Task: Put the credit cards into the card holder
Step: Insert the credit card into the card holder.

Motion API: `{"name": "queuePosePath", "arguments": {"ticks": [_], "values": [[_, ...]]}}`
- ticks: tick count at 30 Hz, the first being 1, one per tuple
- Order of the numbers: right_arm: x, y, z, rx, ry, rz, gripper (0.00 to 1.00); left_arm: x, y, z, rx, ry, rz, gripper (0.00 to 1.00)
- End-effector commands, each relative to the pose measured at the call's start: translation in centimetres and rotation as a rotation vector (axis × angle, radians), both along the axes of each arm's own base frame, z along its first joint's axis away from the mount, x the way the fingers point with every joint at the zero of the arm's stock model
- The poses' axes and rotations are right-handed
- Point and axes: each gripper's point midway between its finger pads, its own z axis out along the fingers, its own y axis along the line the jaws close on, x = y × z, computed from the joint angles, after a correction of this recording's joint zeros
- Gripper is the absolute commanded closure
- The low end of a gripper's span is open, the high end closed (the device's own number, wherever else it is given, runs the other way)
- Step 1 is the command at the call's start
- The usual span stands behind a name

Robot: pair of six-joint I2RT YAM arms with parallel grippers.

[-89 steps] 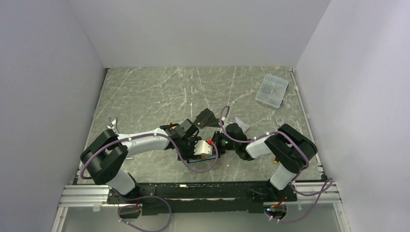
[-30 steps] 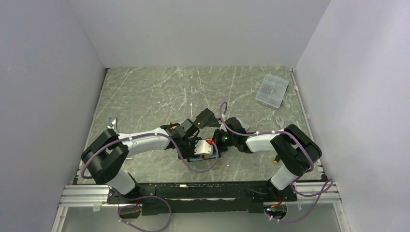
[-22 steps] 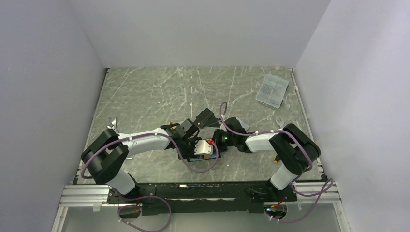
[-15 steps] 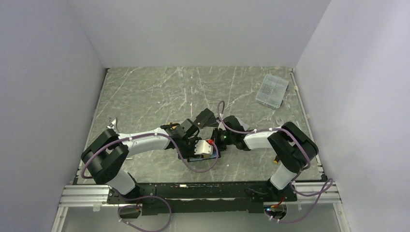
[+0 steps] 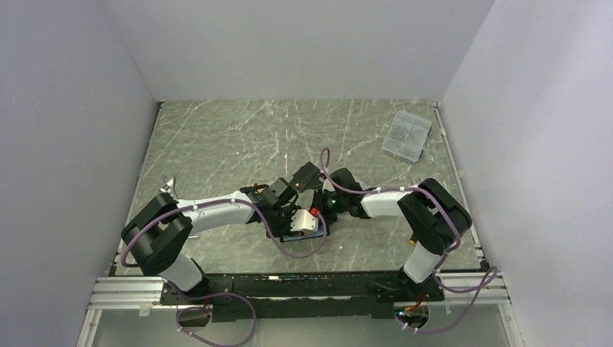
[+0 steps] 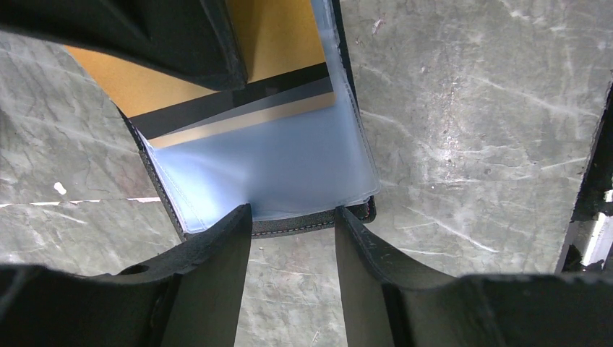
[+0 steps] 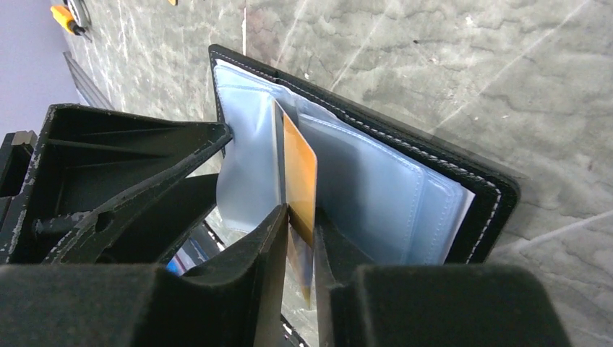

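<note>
The card holder (image 7: pixel 491 189) lies open on the table, black outside with light blue sleeves (image 6: pixel 275 159). It shows under both wrists in the top view (image 5: pixel 298 233). An orange-gold credit card (image 7: pixel 300 170) stands edge-on in one sleeve; its gold face and dark stripe show in the left wrist view (image 6: pixel 282 36). My right gripper (image 7: pixel 300 215) has the card's near end between its fingers, with the jaws a narrow gap apart. My left gripper (image 6: pixel 290 213) is open, its tips resting at the holder's near edge. A flat black card (image 5: pixel 307 176) lies just behind the grippers.
A clear plastic box (image 5: pixel 406 136) sits at the back right of the table. A small orange-handled tool (image 7: pixel 65 18) lies by the table's edge rail. White walls close in the left, right and back sides.
My right arm has pushed left toward the holder, carrying the orange-gold card deeper into the sleeve, and its jaws have eased apart. The left arm has stayed still.
</note>
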Motion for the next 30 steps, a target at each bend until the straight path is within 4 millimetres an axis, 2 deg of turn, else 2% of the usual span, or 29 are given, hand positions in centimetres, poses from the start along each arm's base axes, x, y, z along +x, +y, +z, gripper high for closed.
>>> {"name": "queuePosePath", "arguments": {"ticks": [1, 4, 7, 9, 20, 30], "values": [[-1.2, -4.2, -4.1, -0.262, 0.018, -0.039, 0.74, 0.9, 0.6, -0.5, 0.040, -0.031, 0.011, 0.50], [-0.5, -4.8, -3.6, -0.316, -0.027, -0.079, 0.62, 0.9, 0.6, -0.6, 0.042, -0.034, 0.008, 0.51], [-0.2, -5.4, -3.0, -0.391, -0.064, -0.108, 0.44, 0.8, 0.7, -0.6, 0.039, -0.037, 0.005, 0.51], [0.0, -5.5, -2.5, -0.432, -0.094, -0.120, 0.40, 0.8, 0.8, -0.7, 0.042, -0.039, 0.004, 0.51], [1.0, -5.7, -1.3, -0.540, -0.196, -0.174, 0.37, 0.7, 1.0, -0.8, 0.039, -0.042, 0.002, 0.51], [0.2, -3.3, -2.2, -0.531, -0.218, -0.110, 0.36, 0.6, 1.1, -1.1, 0.045, -0.040, -0.002, 0.52]]}}
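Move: The right hand has the orange credit card at its fingertips; the card holder's middle lies only about 1 cm to its left and 1 cm ahead, just below. The orange card pile is some 11 cm left and 9 cm ahead, the clear packet about 15 cm right and 9 cm ahead. From the left hand, at the holder's left edge, the holder's middle is roughly 5 cm right and 2 cm ahead. The right fingers open wide, releasing the credit card; the hand rises about 1.5 cm, then forward, tilting steeper down. ##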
